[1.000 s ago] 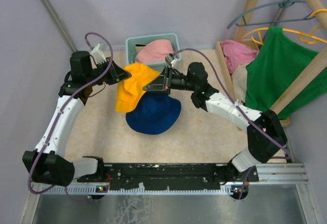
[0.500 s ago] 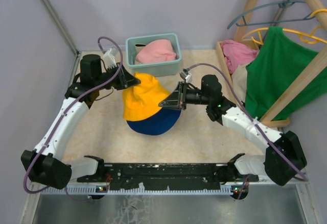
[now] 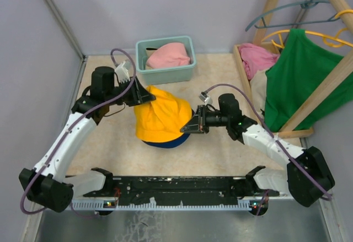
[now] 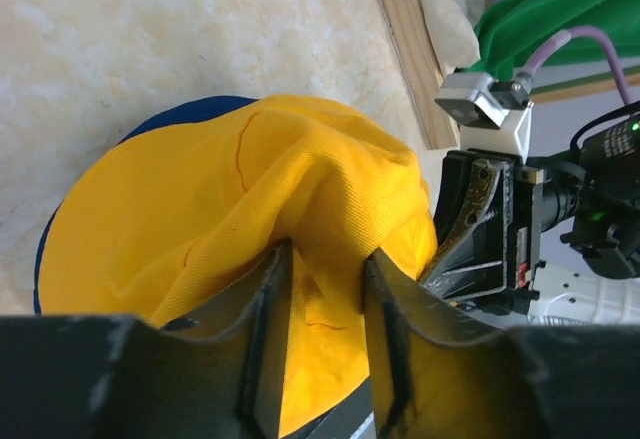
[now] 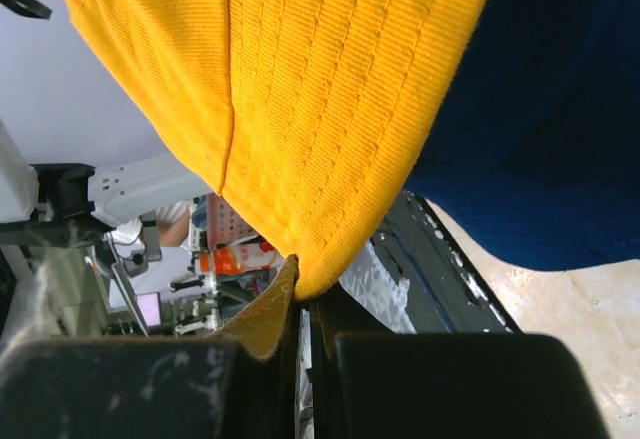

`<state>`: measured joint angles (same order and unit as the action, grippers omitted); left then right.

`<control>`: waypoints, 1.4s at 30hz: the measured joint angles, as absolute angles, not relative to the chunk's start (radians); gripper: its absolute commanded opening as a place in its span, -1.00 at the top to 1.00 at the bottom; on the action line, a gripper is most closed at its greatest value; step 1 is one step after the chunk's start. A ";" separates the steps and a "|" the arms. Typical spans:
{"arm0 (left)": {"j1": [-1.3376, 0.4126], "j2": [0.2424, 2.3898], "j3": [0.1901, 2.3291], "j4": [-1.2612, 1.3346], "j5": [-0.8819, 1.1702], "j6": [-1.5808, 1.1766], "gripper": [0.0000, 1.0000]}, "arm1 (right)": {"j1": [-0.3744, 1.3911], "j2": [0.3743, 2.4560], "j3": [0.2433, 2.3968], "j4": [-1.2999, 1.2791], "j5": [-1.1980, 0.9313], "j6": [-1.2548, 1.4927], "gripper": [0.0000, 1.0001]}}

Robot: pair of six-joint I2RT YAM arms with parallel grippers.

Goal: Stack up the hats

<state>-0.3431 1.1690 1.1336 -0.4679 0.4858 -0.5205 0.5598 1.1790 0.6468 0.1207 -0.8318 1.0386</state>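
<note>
The yellow-orange hat (image 3: 161, 118) lies draped over the navy blue hat (image 3: 165, 142), of which only a thin near rim shows. My left gripper (image 3: 148, 95) is partly open on the yellow hat's far-left edge; fabric fills the gap between its fingers (image 4: 318, 289). My right gripper (image 3: 187, 126) is shut on the hat's right brim (image 5: 305, 284). The navy hat also shows in the left wrist view (image 4: 150, 124) and the right wrist view (image 5: 540, 139). The pink hat (image 3: 168, 55) sits in the teal basket (image 3: 165, 74). The beige hat is not clearly in view.
A wooden rack (image 3: 325, 85) at the right holds a green shirt (image 3: 300, 76) on a hanger, with a pink cloth (image 3: 256, 57) and pale fabric (image 3: 258, 90) in the wooden tray below it. Grey walls close the left and back.
Both grippers have carried the yellow hat toward me and down, spreading it over the navy hat, which is now almost covered. The right arm has drawn back to the right.
</note>
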 measured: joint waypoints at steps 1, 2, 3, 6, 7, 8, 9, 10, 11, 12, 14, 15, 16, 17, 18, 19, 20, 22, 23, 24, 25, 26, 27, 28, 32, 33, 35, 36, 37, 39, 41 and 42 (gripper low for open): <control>-0.345 1.155 1.135 -0.478 0.469 -0.522 0.04 | 0.560 1.179 0.644 0.116 -0.831 1.028 1.00; -0.345 1.145 1.137 -0.484 0.455 -0.522 0.01 | 0.560 1.179 0.641 0.112 -0.830 1.015 1.00; -0.345 1.137 1.143 -0.497 0.439 -0.525 -0.02 | 0.560 1.179 0.640 0.105 -0.830 1.001 1.00; -0.332 1.112 1.165 -0.525 0.396 -0.536 -0.17 | 0.559 1.179 0.627 0.109 -0.828 0.976 1.00; -0.324 1.099 1.166 -0.532 0.383 -0.542 -0.22 | 0.558 1.179 0.620 0.112 -0.828 0.969 1.00; -0.317 1.087 1.166 -0.542 0.371 -0.550 -0.25 | 0.555 1.179 0.611 0.112 -0.828 0.968 1.00; -0.307 1.071 1.166 -0.561 0.352 -0.562 -0.26 | 0.553 1.181 0.604 0.115 -0.829 0.967 1.00; -0.296 1.055 1.163 -0.578 0.336 -0.572 -0.27 | 0.550 1.185 0.599 0.116 -0.831 0.965 1.00; -0.282 1.035 1.154 -0.593 0.320 -0.584 -0.27 | 0.544 1.191 0.596 0.118 -0.833 0.962 1.00; -0.267 1.012 1.138 -0.605 0.310 -0.597 -0.28 | 0.537 1.198 0.595 0.120 -0.836 0.960 1.00; -0.229 0.957 1.084 -0.625 0.307 -0.625 -0.28 | 0.517 1.214 0.595 0.130 -0.842 0.959 1.00; -0.207 0.927 1.045 -0.627 0.315 -0.642 -0.29 | 0.507 1.221 0.595 0.135 -0.846 0.956 1.00; -0.190 0.903 1.007 -0.628 0.324 -0.659 -0.29 | 0.498 1.231 0.594 0.141 -0.852 0.952 1.00; -0.174 0.883 0.965 -0.628 0.333 -0.677 -0.29 | 0.491 1.242 0.593 0.146 -0.859 0.948 1.00; -0.157 0.863 0.914 -0.624 0.348 -0.695 -0.29 | 0.487 1.255 0.591 0.152 -0.866 0.943 1.00; -0.144 0.852 0.867 -0.624 0.361 -0.714 -0.27 | 0.481 1.260 0.589 0.154 -0.869 0.941 1.00; -0.135 0.846 0.822 -0.624 0.374 -0.729 -0.26 | 0.476 1.269 0.588 0.154 -0.878 0.937 1.00; -0.124 0.845 0.758 -0.621 0.394 -0.752 -0.26 | 0.464 1.286 0.588 0.157 -0.891 0.933 1.00; -0.119 0.845 0.728 -0.615 0.403 -0.764 -0.26 | 0.457 1.291 0.588 0.157 -0.897 0.929 1.00; -0.115 0.845 0.707 -0.609 0.411 -0.772 -0.26 | 0.449 1.295 0.588 0.157 -0.903 0.926 1.00; -0.113 0.845 0.695 -0.602 0.417 -0.776 -0.26 | 0.442 1.297 0.588 0.157 -0.911 0.923 1.00; -0.108 0.845 0.683 -0.590 0.426 -0.782 -0.27 | 0.434 1.299 0.588 0.157 -0.916 0.919 1.00; -0.106 0.846 0.677 -0.579 0.433 -0.785 -0.27 | 0.427 1.299 0.588 0.156 -0.923 0.917 1.00; -0.103 0.847 0.669 -0.560 0.440 -0.788 -0.27 | 0.418 1.301 0.588 0.157 -0.931 0.915 1.00; -0.091 0.868 0.637 -0.484 0.464 -0.799 -0.27 | 0.385 1.316 0.588 0.155 -0.956 0.899 1.00; -0.088 0.877 0.632 -0.466 0.468 -0.805 -0.27 | 0.377 1.322 0.590 0.150 -0.962 0.891 1.00; -0.087 0.904 0.629 -0.425 0.476 -0.811 -0.26 | 0.362 1.339 0.590 0.143 -0.973 0.875 1.00; -0.087 0.920 0.629 -0.402 0.481 -0.812 -0.26 | 0.356 1.350 0.590 0.140 -0.976 0.869 1.00; -0.087 0.934 0.629 -0.387 0.484 -0.812 -0.26 | 0.352 1.361 0.590 0.139 -0.979 0.863 1.00; -0.087 0.970 0.630 -0.358 0.493 -0.810 -0.25 | 0.346 1.384 0.591 0.134 -0.986 0.855 1.00; -0.087 1.007 0.630 -0.337 0.507 -0.807 -0.23 | 0.344 1.401 0.591 0.133 -0.992 0.847 1.00; -0.087 1.024 0.630 -0.328 0.516 -0.807 -0.23 | 0.344 1.409 0.592 0.133 -0.995 0.844 1.00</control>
<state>-0.0868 1.0241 0.6296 -0.3283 0.5159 -0.8066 0.3435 1.4094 0.5922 0.1333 -0.9951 0.8440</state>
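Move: The blue hat lies under the yellow one, its middle about 5 cm back, 7 cm right and 13 cm below the left hand; from the right hand it is some 8 cm ahead, 8 cm left and 8 cm lower. The yellow hat sags between both grippers, its middle roughly 5 cm back, 6 cm right and 7 cm below the left hand. The teal box stands about 26 cm ahead of the left hand, 6 cm right and 13 cm lower. Leftward and slightly up, the left hand opens further and comes free of the yellow hat's far-left part, then drops about 13 cm to beside the left brims, dipping and turning counter-clockwise some 20 degrees, before easing forward a little. The right hand keeps its brim pinched, sinking about 7 cm over the blue brim while drawing right and forward. ##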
